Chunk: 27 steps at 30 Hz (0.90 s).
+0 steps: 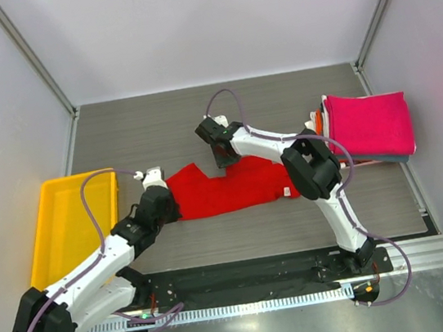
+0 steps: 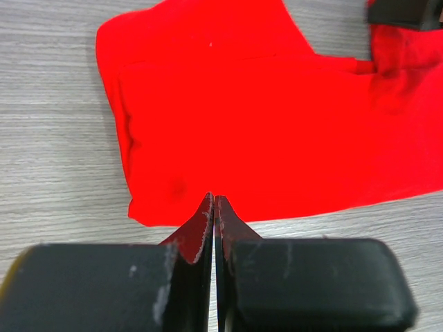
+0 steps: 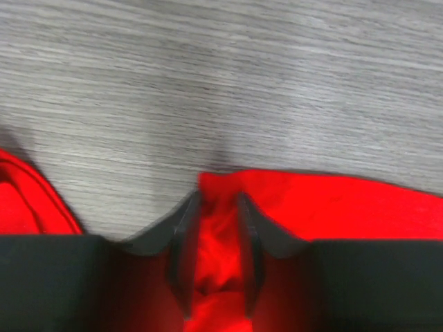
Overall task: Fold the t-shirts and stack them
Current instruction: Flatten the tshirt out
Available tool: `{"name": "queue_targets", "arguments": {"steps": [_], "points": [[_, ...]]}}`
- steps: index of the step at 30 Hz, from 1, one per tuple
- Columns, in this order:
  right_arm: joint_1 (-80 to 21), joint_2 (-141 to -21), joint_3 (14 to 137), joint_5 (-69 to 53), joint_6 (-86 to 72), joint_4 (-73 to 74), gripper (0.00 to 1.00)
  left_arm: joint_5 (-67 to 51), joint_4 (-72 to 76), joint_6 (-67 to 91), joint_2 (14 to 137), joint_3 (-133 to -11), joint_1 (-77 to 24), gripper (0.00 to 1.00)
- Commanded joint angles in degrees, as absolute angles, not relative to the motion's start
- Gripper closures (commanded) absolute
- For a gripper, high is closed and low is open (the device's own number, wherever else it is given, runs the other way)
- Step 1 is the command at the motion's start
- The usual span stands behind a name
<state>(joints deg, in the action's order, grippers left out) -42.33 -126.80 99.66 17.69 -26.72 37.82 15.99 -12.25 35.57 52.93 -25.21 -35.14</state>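
A bright red t-shirt (image 1: pixel 233 189) (image 2: pixel 263 124) lies partly folded across the middle of the table. My left gripper (image 1: pixel 170 209) (image 2: pixel 214 200) is shut at the shirt's left end, its tips over the near edge of the cloth; whether any cloth is pinched does not show. My right gripper (image 1: pixel 227 161) (image 3: pixel 214 200) is at the shirt's far edge, its jaws still part open and closing on a bunched fold of the red cloth (image 3: pixel 332 204). A stack of folded t-shirts with a magenta-pink one (image 1: pixel 368 125) on top sits at the right.
A yellow plastic tray (image 1: pixel 69 224) lies at the left edge of the table, beside the left arm. The folded stack shows orange and white edges (image 1: pixel 319 123) on its left side. The right arm's elbow (image 1: pixel 313 170) hangs over the shirt's right end.
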Motion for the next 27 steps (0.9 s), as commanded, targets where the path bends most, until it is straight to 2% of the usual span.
{"name": "queue_targets", "arguments": {"steps": [1, 3, 4, 5, 9, 14, 18, 19, 20, 21, 22, 25, 27], "points": [[-42.7, -126.9, 100.6, 19.4, -25.9, 38.2, 0.77, 17.4, -11.0, 36.0, 53.9, -27.9, -35.3, 1.0], [-42.8, -125.5, 99.4, 20.7, -25.8, 37.9, 0.87, 18.4, -12.5, 36.5, 54.9, -28.9, -35.2, 1.0], [-42.8, -124.3, 97.8, 21.2, -25.6, 36.9, 0.97, 18.6, -12.9, 37.0, 55.5, -30.0, -35.2, 1.0], [-42.8, -121.7, 97.0, 22.6, -25.4, 36.3, 0.99, 18.7, -13.2, 37.1, 55.9, -30.5, -35.2, 0.97], [-42.7, -111.0, 89.9, 25.4, -25.1, 32.7, 0.99, 18.3, -17.7, 39.2, 61.9, -36.5, -35.2, 0.96], [-42.8, -93.6, 73.5, 27.2, -27.6, 26.5, 0.99, 19.1, -19.8, 40.6, 68.0, -43.8, -35.2, 0.93], [-42.8, -77.4, 59.2, 21.2, -29.5, 20.1, 0.99, 22.8, -22.4, 40.4, 73.6, -49.6, -34.9, 0.88], [-42.9, -72.4, 54.6, 18.8, -31.1, 19.0, 0.99, 23.1, -22.9, 40.1, 74.9, -50.9, -34.7, 0.8], [-42.9, -69.7, 52.7, 17.9, -32.2, 18.8, 0.99, 23.4, -24.4, 39.6, 77.6, -53.4, -34.5, 0.59], [-42.9, -67.7, 50.7, 16.4, -33.0, 18.6, 0.99, 23.2, -24.8, 38.6, 78.9, -54.6, -34.5, 0.52], [-42.9, -64.1, 47.3, 14.1, -34.4, 18.4, 0.99, 23.0, -25.2, 38.0, 81.7, -56.9, -34.2, 0.39], [-42.9, -59.4, 40.7, 10.0, -36.5, 17.4, 0.99, 22.5, -27.6, 36.4, 86.2, -61.8, -33.7, 0.28], [-42.9, -54.8, 37.5, 9.0, -38.7, 17.0, 0.99, 21.1, -29.8, 36.1, 90.9, -64.0, -33.4, 0.27]]}}
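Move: The far left corner of the red t-shirt's upper flap is between the right gripper's part-open fingertips, barely 1 cm below the hand point. From the right gripper, the left sleeve tip is about 9 cm left and 1 cm ahead, the white tag some 16 cm right and 10 cm back. For the left gripper, that sleeve tip is roughly 13 cm ahead, 6 cm right; the flap corner is 12 cm ahead, 15 cm right, both some 5 cm lower. Close the right gripper on the flap corner, then draw the pinched cloth back towards yourself about 15 cm and to the right some 11 cm, lifting high on the way and starting to sink at the end, with the left side of the hand rolling up. Meanwhile bring the still-shut left gripper forward towards the left sleeve tip, slightly right and up, about 9 cm, spreading its fingers late. ##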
